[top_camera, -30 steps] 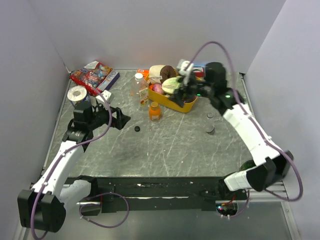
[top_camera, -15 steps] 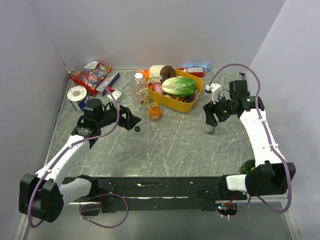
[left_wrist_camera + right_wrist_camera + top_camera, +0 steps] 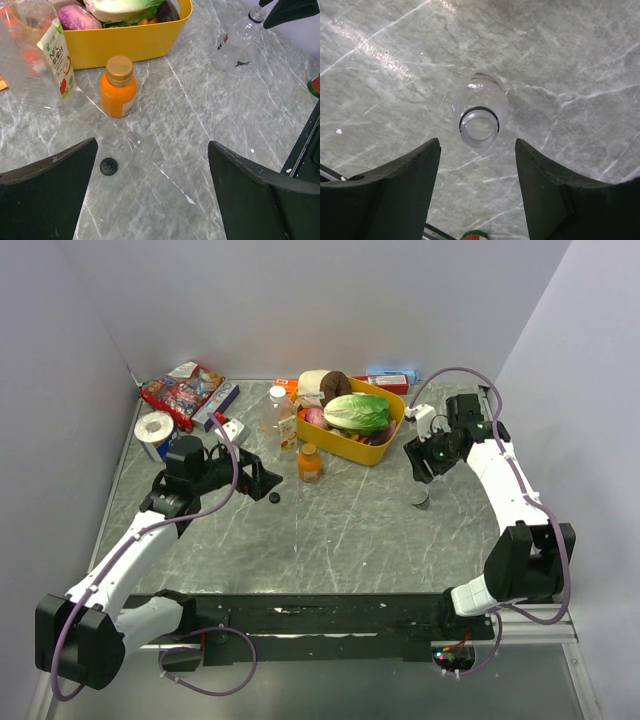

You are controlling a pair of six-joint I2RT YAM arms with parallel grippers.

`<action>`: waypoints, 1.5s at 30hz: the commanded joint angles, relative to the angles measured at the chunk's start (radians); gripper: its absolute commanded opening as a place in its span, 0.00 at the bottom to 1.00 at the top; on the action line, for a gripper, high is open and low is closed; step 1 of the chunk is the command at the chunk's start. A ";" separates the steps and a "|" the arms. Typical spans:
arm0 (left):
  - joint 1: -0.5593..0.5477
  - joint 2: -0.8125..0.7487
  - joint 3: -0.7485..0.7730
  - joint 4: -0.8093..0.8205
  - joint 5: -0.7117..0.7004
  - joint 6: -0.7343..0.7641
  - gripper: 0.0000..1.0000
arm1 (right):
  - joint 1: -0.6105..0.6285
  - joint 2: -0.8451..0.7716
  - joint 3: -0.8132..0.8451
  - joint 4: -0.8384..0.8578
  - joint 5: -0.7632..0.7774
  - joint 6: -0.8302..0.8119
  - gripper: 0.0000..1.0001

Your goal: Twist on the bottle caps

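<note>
A small black cap [image 3: 108, 166] lies flat on the marble table, just inside the left finger of my open left gripper [image 3: 152, 145]; from above, the cap [image 3: 274, 497] sits right at that gripper [image 3: 255, 480]. The orange bottle [image 3: 118, 87] stands upright with its gold cap [image 3: 119, 67] on it. Beside it stands a clear bottle with a green-marked label [image 3: 278, 420], white cap [image 3: 278, 393] on top. My right gripper [image 3: 477, 142] hovers open over the uncapped clear greyish bottle [image 3: 479, 125], which stands upright [image 3: 421, 498]. Nothing is between either gripper's fingers.
A yellow basket [image 3: 385, 445] holding a cabbage and other produce stands at the back centre. Snack packets [image 3: 185, 390] and a tape roll [image 3: 155, 427] lie at the back left. A black rail [image 3: 330, 610] runs along the near edge. Walls close in on three sides.
The right arm swung from over the basket to above the clear greyish bottle, its jaws narrowing. The left gripper slid right to the black cap.
</note>
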 commanded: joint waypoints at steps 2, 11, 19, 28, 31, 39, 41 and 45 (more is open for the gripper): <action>-0.003 0.004 0.043 0.023 -0.001 0.019 0.98 | 0.008 0.016 0.057 0.056 -0.021 0.018 0.66; -0.003 0.015 0.035 0.026 0.007 0.016 0.98 | 0.020 0.075 0.080 0.055 -0.024 0.024 0.50; -0.006 0.018 0.026 0.034 0.022 0.020 0.98 | 0.022 0.063 0.063 0.041 -0.013 0.021 0.41; -0.113 0.010 0.033 -0.003 0.139 0.250 0.96 | 0.100 -0.107 0.196 -0.178 -0.327 -0.170 0.14; -0.221 0.016 0.044 0.065 0.120 0.283 0.96 | 0.226 -0.155 0.273 -0.309 -0.426 -0.250 0.14; -0.334 0.109 0.079 0.268 0.048 0.166 0.96 | 0.516 -0.152 0.426 -0.338 -0.441 -0.197 0.15; -0.345 0.124 0.083 0.297 0.065 0.165 0.96 | 0.530 -0.127 0.466 -0.344 -0.438 -0.200 0.15; -0.355 0.147 0.098 0.310 0.112 0.188 0.96 | 0.550 -0.087 0.523 -0.347 -0.435 -0.201 0.15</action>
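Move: The clear bottle stands just below the right fingers, about 3 cm ahead, 1 cm left, its middle some 5 cm lower. From the right hand, the yellow basket is roughly 20 cm ahead and 20 cm left, the orange bottle about 8 cm ahead and 30 cm left, both 9 cm lower. From the left hand, the clear bottle is some 39 cm right, 4 cm ahead, 11 cm lower; the black cap 3 cm ahead, straight below by 21 cm. Right fingers pinch the clear bottle, carry it left, up and back some 30 cm; left hand swings right. ##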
